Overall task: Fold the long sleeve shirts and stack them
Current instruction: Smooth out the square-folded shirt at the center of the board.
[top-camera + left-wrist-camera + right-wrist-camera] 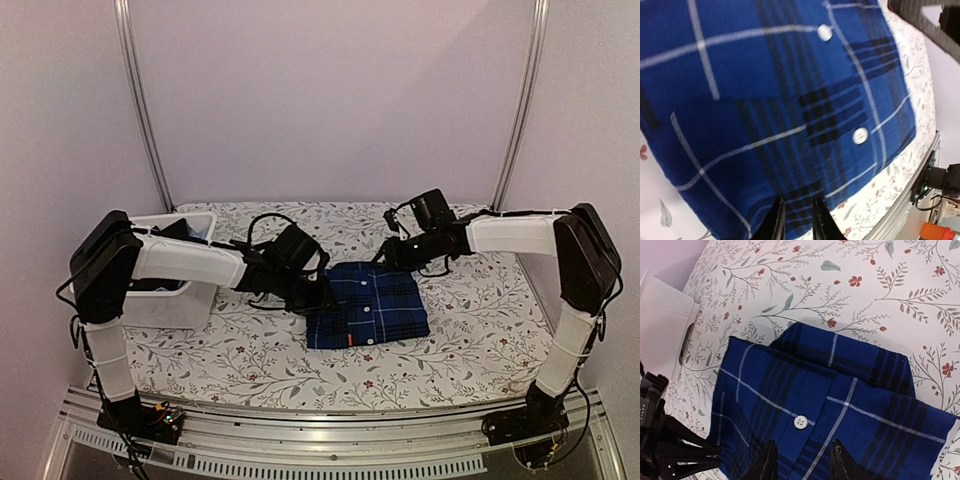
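One long sleeve shirt (367,305), navy plaid with white buttons, lies folded into a rectangle at the middle of the table. My left gripper (318,295) is low at its left edge. In the left wrist view the plaid cloth (790,100) fills the frame, and the left gripper (798,200) has its fingers a narrow gap apart over flat cloth. My right gripper (395,255) hovers at the shirt's far edge. In the right wrist view it (803,442) stands open above the shirt (840,405), near a button, holding nothing.
A white bin (170,290) with dark cloth in it stands at the left, behind my left arm; its corner (662,325) shows in the right wrist view. A floral cloth (250,350) covers the table. A metal rail (330,440) runs along the near edge.
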Robot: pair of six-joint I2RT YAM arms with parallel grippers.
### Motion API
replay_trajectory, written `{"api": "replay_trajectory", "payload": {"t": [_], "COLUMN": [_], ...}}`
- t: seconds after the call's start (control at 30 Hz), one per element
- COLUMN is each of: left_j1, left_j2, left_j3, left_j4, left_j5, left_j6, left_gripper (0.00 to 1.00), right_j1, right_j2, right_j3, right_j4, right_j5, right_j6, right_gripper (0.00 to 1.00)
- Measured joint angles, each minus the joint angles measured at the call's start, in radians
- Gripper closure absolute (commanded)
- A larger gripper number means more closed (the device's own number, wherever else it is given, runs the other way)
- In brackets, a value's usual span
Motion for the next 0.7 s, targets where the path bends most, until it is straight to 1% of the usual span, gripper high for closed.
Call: {"api": "replay_trajectory", "payload": {"t": [0.13,0.23,0.4,0.53,0.7], "left_j1": [0.019,0.058,0.128,0.173,0.192], "left_j2": [-0.006,0.010,0.131,0.219,0.231], "left_j3": [0.076,0.116,0.197,0.207,0.230], "left_j4": [0.005,0.010,0.006,0.002,0.002], "left_j5": [-0.024,-0.035,-0.069,-0.077,-0.063], "left_j6": [0.008,0.016,0.051,0.063,0.078], "left_gripper": [0.80,0.80,0.81,0.81,0.80], "right_j1": [0.029,0.055,0.085,0.094,0.095], "right_j2": [-0.141,-0.211,-0.246,-0.273,-0.287], "right_j3": [-0.067,-0.145,-0.301,-0.420,-0.520], "right_j4": [0.008,0.026,0.064,0.085,0.142], "right_j5": [-0.005,-0.017,-0.041,-0.042,-0.033], "right_j6": [0.014,0.036,0.087,0.127,0.163], "right_gripper": [0.66,0.67,0.68,0.68,0.68]}}
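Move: Ahead of the left hand, which hovers over the square-folded shirt's left half, the shirt's far left corner lies about 12 cm farther out, 5 cm left and 4 cm lower; the red tag is some 8 cm back and 5 cm right. For the right hand, above the far edge, the near right corner lies roughly 15 cm back, 8 cm right and 6 cm below, with the nearest button about 17 cm back and 3 cm left. Swapping ends of the shirt, both hands arc up about 4 cm and come down again: the left goes some 12 cm forward and slightly left to the far left corner, turning about 10 degrees counter-clockwise, while the right draws 13 cm back and a little right towards the near right corner, its fingers tipping about 10 degrees. The left fingertips settle on the cloth, the right's come close; neither gripper opens or closes. ##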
